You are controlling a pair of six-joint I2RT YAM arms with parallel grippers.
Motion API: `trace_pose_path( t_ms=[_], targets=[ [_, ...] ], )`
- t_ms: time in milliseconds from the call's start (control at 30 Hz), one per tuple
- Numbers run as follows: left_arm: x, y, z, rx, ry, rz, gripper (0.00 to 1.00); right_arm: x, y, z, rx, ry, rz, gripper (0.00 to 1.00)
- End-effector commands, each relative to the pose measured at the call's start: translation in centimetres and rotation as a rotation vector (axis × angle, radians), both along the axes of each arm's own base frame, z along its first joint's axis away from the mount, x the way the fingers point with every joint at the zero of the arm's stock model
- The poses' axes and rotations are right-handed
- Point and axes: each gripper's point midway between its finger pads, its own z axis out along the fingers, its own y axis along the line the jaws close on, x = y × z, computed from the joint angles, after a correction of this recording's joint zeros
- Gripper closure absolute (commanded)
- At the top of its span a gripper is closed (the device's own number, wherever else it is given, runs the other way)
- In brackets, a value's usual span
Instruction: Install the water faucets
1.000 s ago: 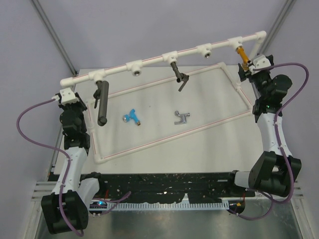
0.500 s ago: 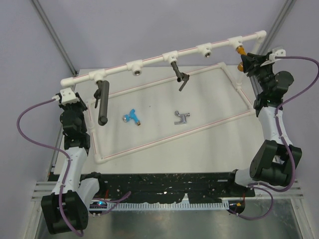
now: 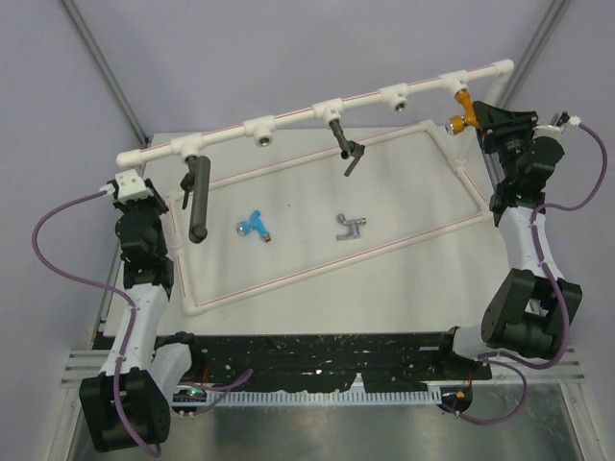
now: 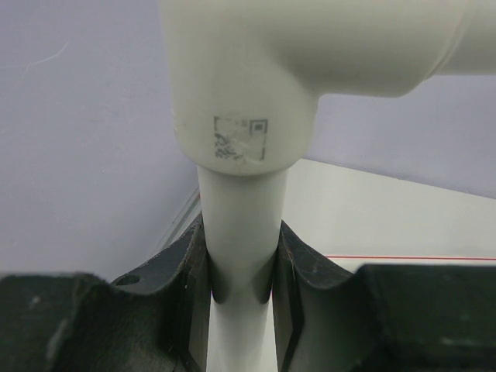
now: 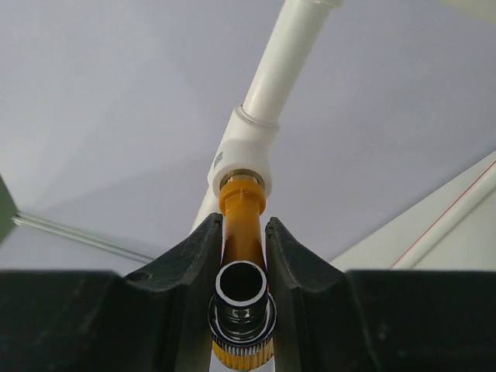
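The orange-gold faucet point(image 3: 463, 108) sits in the rightmost socket of the white pipe point(image 3: 317, 106). My right gripper point(image 3: 473, 117) is shut on it; in the right wrist view the fingers point(image 5: 203, 256) clamp its orange body point(image 5: 243, 225), spout opening facing the camera. My left gripper point(image 3: 135, 192) is shut on the white pipe's left upright leg point(image 4: 240, 232) below an elbow fitting. The blue faucet point(image 3: 256, 226) and the silver-grey faucet point(image 3: 351, 227) lie loose on the table inside the pipe frame.
A long dark grey cylinder point(image 3: 198, 197) hangs from a left socket and a dark lever tap point(image 3: 346, 146) from a middle one. Two sockets point(image 3: 261, 132) point(image 3: 395, 98) show open. A low white frame point(image 3: 327, 254) edges the table.
My right wrist has rolled while staying on the orange-gold faucet, turning it at the socket. The left arm and the loose faucets have not moved.
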Motion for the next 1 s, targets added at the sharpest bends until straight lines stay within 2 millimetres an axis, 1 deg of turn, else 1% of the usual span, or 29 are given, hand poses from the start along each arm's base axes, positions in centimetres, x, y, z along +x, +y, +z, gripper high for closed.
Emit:
trace_pose_path(
  t_ms=[0,33,133,167,200,233,300,333,367,400,433,467,500,533,567,600,633,667,700,733,767,800,833,867,900,933,967],
  targets=[
    [0.1,-1.9,2.1,-0.007,-0.065,-0.085,1.0,0.9,0.0,-0.7,0.483,0.126,0.068,0.83],
    [0.0,-1.8,2.1,-0.007,-0.066,-0.084,1.0,1.0,0.0,-0.5,0.52,0.148,0.069,0.8],
    [0.1,-1.9,2.3,-0.009,-0.07,-0.086,1.0,0.7,-0.5,0.1,0.573,0.142,0.044,0.75],
    [0.1,-1.9,2.3,-0.009,-0.072,-0.086,1.0,0.7,-0.9,0.1,0.579,0.14,0.016,0.67],
    [0.1,-1.9,2.3,-0.009,-0.072,-0.086,1.0,0.3,-1.0,0.7,0.563,0.125,0.003,0.62],
    [0.0,-1.9,2.3,-0.008,-0.071,-0.084,1.0,0.3,-1.6,0.9,0.558,0.111,-0.026,0.55],
    [0.0,-1.8,2.3,-0.007,-0.071,-0.081,1.0,-0.2,-2.5,1.7,0.485,0.058,-0.077,0.46],
    [0.0,-1.8,2.4,-0.007,-0.073,-0.081,1.0,-0.4,-2.9,1.9,0.428,0.037,-0.102,0.44],
    [0.0,-1.8,2.3,-0.007,-0.07,-0.081,1.0,-0.6,-3.8,1.8,0.398,0.022,-0.137,0.41],
    [0.0,-1.8,2.5,-0.008,-0.076,-0.083,1.0,-0.7,-4.2,1.7,0.342,0.015,-0.16,0.41],
    [0.0,-1.8,2.4,-0.007,-0.074,-0.083,1.0,-0.9,-4.8,1.3,0.322,0.012,-0.174,0.39],
    [0.1,-1.9,2.4,-0.008,-0.075,-0.087,1.0,-1.0,-4.8,0.8,0.29,0.018,-0.171,0.38],
    [0.1,-2.0,2.4,-0.009,-0.073,-0.089,1.0,-1.4,-5.3,1.5,0.263,-0.024,-0.176,0.37],
    [0.0,-1.9,2.5,-0.008,-0.076,-0.088,1.0,-1.6,-5.7,1.0,0.242,-0.028,-0.179,0.36],
    [0.1,-1.9,2.4,-0.008,-0.075,-0.088,1.0,-2.1,-5.6,2.1,0.216,-0.07,-0.172,0.36],
    [0.0,-1.9,2.5,-0.008,-0.078,-0.088,1.0,-2.5,-6.0,2.4,0.161,-0.092,-0.187,0.36],
    [0.0,-1.9,2.4,-0.009,-0.073,-0.086,1.0,-2.9,-6.2,3.1,0.086,-0.113,-0.208,0.36],
    [0.0,-1.9,2.5,-0.008,-0.076,-0.086,1.0,-3.3,-6.8,4.0,0.038,-0.132,-0.234,0.35],
    [0.0,-1.9,2.5,-0.008,-0.076,-0.086,1.0,-3.8,-7.1,4.8,-0.081,-0.152,-0.268,0.35],
    [0.0,-1.9,2.5,-0.009,-0.076,-0.088,1.0,-4.2,-7.2,6.2,-0.156,-0.174,-0.272,0.34],
    [0.0,-1.9,2.5,-0.008,-0.076,-0.088,1.0,-4.7,-7.3,6.8,-0.3,-0.187,-0.303,0.34],
    [0.0,-2.0,2.5,-0.008,-0.076,-0.089,1.0,-5.1,-7.1,7.9,-0.39,-0.199,-0.304,0.33],
    [0.0,-1.9,2.5,-0.008,-0.076,-0.088,1.0,-5.6,-6.9,8.5,-0.563,-0.214,-0.33,0.32],
    [0.0,-1.9,2.5,-0.009,-0.076,-0.086,1.0,-6.0,-6.0,9.0,-0.652,-0.216,-0.294,0.3],
    [0.0,-1.9,2.5,-0.009,-0.078,-0.085,1.0,-6.5,-5.8,9.4,-0.81,-0.234,-0.315,0.3],
    [-0.1,-1.9,2.6,-0.009,-0.079,-0.085,1.0,-6.8,-4.9,9.3,-0.891,-0.248,-0.272,0.29],
    [-0.1,-1.9,2.6,-0.008,-0.081,-0.085,1.0,-7.3,-4.8,9.4,-1.034,-0.269,-0.294,0.29]
  ],
)
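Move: The orange faucet is already pinched in the right fingers, its middle about level with the hand point and some 1 cm to its left. The white tee it screws into lies about 7 cm ahead, 4 cm left and 2 cm higher; the next, empty tee about 5 cm ahead and 15 cm left, the corner elbow about 9 cm ahead and 5 cm right, both some 2 cm above. From the left hand the faucet is roughly 70 cm right, 12 cm ahead and 5 cm up. Finish the twist: roll the right gripper nearly 30 degrees more, clockwise as seen looking forward, still pinching the faucet, then open the fingers and let go. Swing clear of it to the right by about 8 cm, dipping slightly, then draw back and rise above the starting height while rolling the wrist the other way. Keep the left gripper still on the white leg. ##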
